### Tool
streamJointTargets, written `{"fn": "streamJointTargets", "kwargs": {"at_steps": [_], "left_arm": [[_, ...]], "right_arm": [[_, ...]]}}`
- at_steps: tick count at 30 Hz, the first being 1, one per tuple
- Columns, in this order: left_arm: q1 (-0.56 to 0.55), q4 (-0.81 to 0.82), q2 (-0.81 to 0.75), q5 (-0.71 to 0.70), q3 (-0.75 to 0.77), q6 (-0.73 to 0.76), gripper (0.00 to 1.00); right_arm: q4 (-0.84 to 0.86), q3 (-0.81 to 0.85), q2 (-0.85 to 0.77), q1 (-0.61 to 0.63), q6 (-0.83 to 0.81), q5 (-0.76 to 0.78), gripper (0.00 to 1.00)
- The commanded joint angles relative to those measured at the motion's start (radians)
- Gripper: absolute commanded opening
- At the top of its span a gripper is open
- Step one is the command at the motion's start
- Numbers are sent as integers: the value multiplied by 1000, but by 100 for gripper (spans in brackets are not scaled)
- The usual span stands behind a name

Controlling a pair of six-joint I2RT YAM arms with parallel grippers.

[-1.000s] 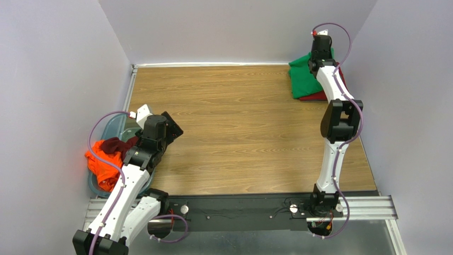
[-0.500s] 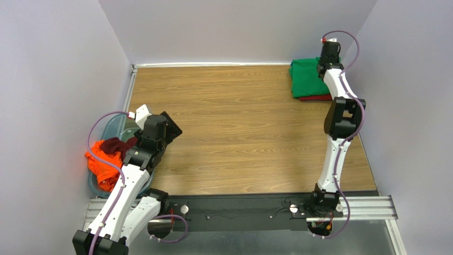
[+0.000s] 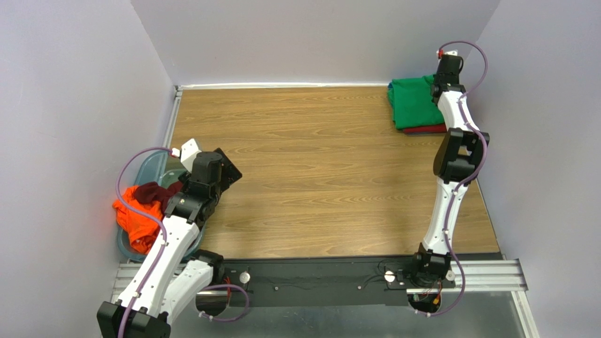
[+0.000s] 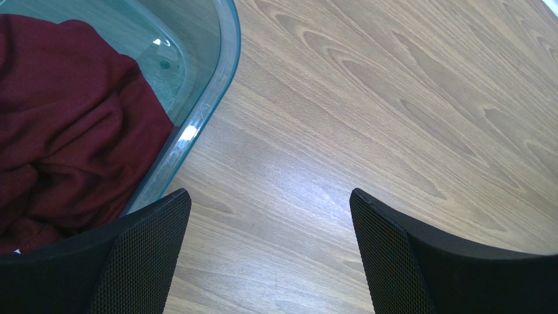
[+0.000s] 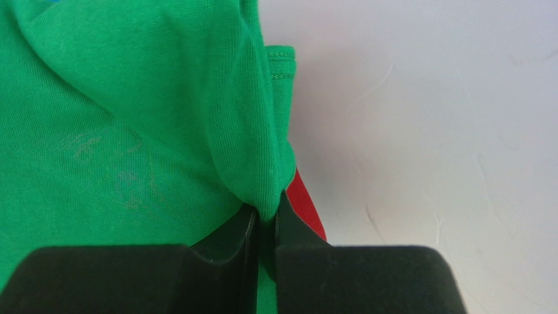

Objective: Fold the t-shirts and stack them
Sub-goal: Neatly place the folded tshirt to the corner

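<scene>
A folded green t-shirt lies on a red t-shirt in the far right corner of the table. My right gripper sits at that stack's right edge against the wall, shut on a fold of the green t-shirt; a strip of the red t-shirt shows beside its fingers. My left gripper hangs open over bare wood beside the tub, nothing between its fingers. A dark maroon t-shirt and an orange t-shirt lie crumpled in the tub.
The translucent bluish plastic tub stands at the table's left edge, its rim just left of my left fingers. White walls close in the table on three sides; the right wall is right beside the stack.
My right gripper has moved toward the right wall with the green t-shirt's edge in it, and the green and red stack has shifted right. The left arm has stayed still.
</scene>
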Motion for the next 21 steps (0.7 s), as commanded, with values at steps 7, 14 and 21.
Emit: {"fn": "streamJointTargets", "kwargs": {"at_steps": [7, 14, 21], "left_arm": [[3, -25, 7, -48, 38, -13, 98], [3, -28, 9, -45, 38, -13, 98], [3, -24, -14, -39, 39, -13, 98]], "right_arm": [[40, 64, 65, -30, 5, -56, 46], [40, 61, 38, -30, 60, -33, 100], [40, -42, -103, -27, 151, -139, 100]]}}
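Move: The right hand holds the green t-shirt pinched by its right edge, most of the t-shirt already spread over the stack in the far right corner. The red t-shirt's middle, where the green one is to lie, is about 10 cm to this hand's left, 3 cm back and 6 cm below. The blue t-shirt under it has its middle 10 cm left, 2 cm back and 7 cm below. From the idle left hand, the red t-shirt lies about 32 cm ahead, 67 cm right and 8 cm lower. The right hand eases the pinched edge of the green t-shirt about 1 cm forward over the red one, then sinks some 1.5 cm towards the stack, its fingers springing from nearly shut to fully wide on the way down and letting go of the cloth. With the fingers staying open it lifts back by less than 1 cm, the wrist tilting only some 5 degrees, and stays just above the t-shirt's right edge. ##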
